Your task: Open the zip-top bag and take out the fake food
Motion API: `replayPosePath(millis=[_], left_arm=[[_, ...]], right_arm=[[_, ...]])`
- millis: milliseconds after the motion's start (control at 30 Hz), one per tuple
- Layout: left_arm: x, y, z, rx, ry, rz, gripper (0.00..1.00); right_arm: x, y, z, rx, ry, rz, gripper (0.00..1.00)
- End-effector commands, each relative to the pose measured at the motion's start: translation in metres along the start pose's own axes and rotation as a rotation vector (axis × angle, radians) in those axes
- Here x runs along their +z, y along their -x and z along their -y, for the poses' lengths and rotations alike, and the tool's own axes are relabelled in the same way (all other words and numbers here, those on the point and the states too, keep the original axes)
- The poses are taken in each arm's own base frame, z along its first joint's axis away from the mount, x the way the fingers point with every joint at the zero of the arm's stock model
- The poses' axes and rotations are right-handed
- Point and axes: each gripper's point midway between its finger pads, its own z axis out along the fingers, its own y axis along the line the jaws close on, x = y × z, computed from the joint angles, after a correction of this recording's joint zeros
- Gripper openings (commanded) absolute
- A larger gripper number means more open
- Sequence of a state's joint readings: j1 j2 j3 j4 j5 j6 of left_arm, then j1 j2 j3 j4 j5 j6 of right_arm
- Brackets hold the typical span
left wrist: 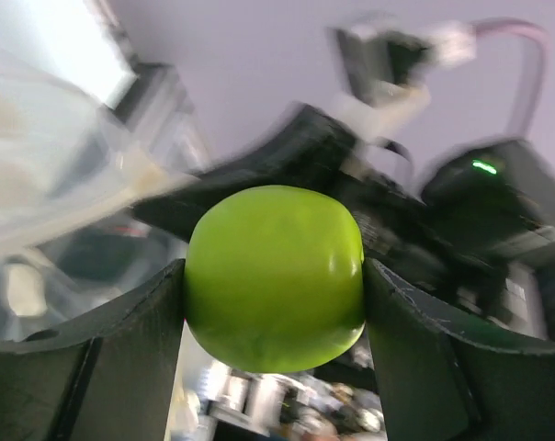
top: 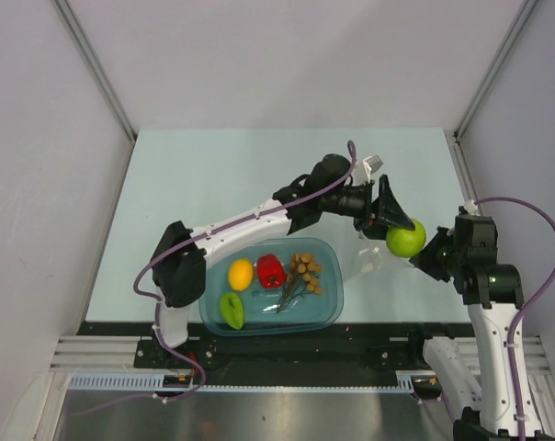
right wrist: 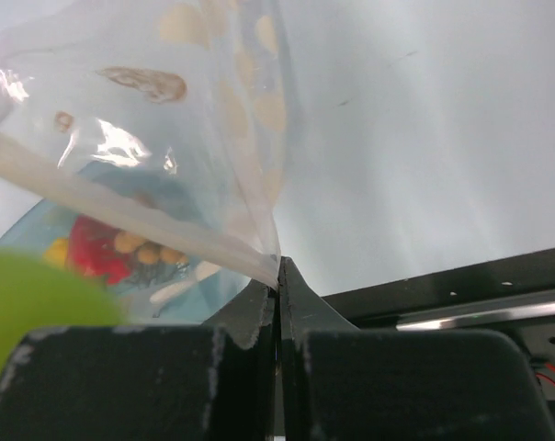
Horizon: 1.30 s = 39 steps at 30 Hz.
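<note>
My left gripper (top: pixel 399 233) reaches out to the right and is shut on a round green fruit (top: pixel 407 240), one piece of the fake food, held above the table. In the left wrist view the fruit (left wrist: pixel 274 276) fills the gap between both fingers. The clear zip-top bag (top: pixel 369 262) with white dots hangs just left of my right gripper (top: pixel 423 259). In the right wrist view that gripper (right wrist: pixel 279 273) is shut on the bag's (right wrist: pixel 167 138) edge. More fake food lies in the teal tub (top: pixel 328 308): a yellow fruit (top: pixel 241 274), a red piece (top: pixel 271 270), a green piece (top: pixel 231 310) and a bunch of brown balls (top: pixel 305 271).
The teal tub stands near the table's front edge, between the two arm bases. Grey walls close in the pale table (top: pixel 213 184) on three sides. A black rail (top: pixel 369 333) runs along the front.
</note>
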State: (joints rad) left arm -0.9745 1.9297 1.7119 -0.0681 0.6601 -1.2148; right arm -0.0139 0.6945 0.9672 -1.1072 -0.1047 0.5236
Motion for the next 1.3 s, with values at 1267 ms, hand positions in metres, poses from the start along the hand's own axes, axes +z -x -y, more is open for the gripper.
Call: replayPosePath(millis=[1267], left_arm=[[-0.110, -0.028, -0.014, 0.643, 0.295, 0.073, 0.00]], right_arm=[[-0.007, 0.083, -0.009, -0.104, -0.154, 0.096, 0.00]])
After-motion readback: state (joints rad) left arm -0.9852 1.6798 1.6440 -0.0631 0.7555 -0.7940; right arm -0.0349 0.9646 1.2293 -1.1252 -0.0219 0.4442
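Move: The left hand holds the green apple high over the bag. The blue tray it is bound for has its middle about 26 cm to the left, 3 cm ahead and 28 cm below; in it the potatoes lie some 18 cm left and 6 cm ahead, the red pepper 27 cm left and 7 cm ahead. The bag hangs about 3 cm left and 14 cm below, level fore and aft. From the right hand, the apple is 5 cm left, level fore and aft, and 10 cm up. Up and back, with some leftward drift, the left hand lifts the still-gripped apple about 12 cm away from the bag, then sinks some 4 cm and eases forward and left, its wrist rolling roughly 30 degrees. The right hand keeps its shut pinch on the bag's edge and carries it about 5 cm forward and 4 cm up after a small dip. ##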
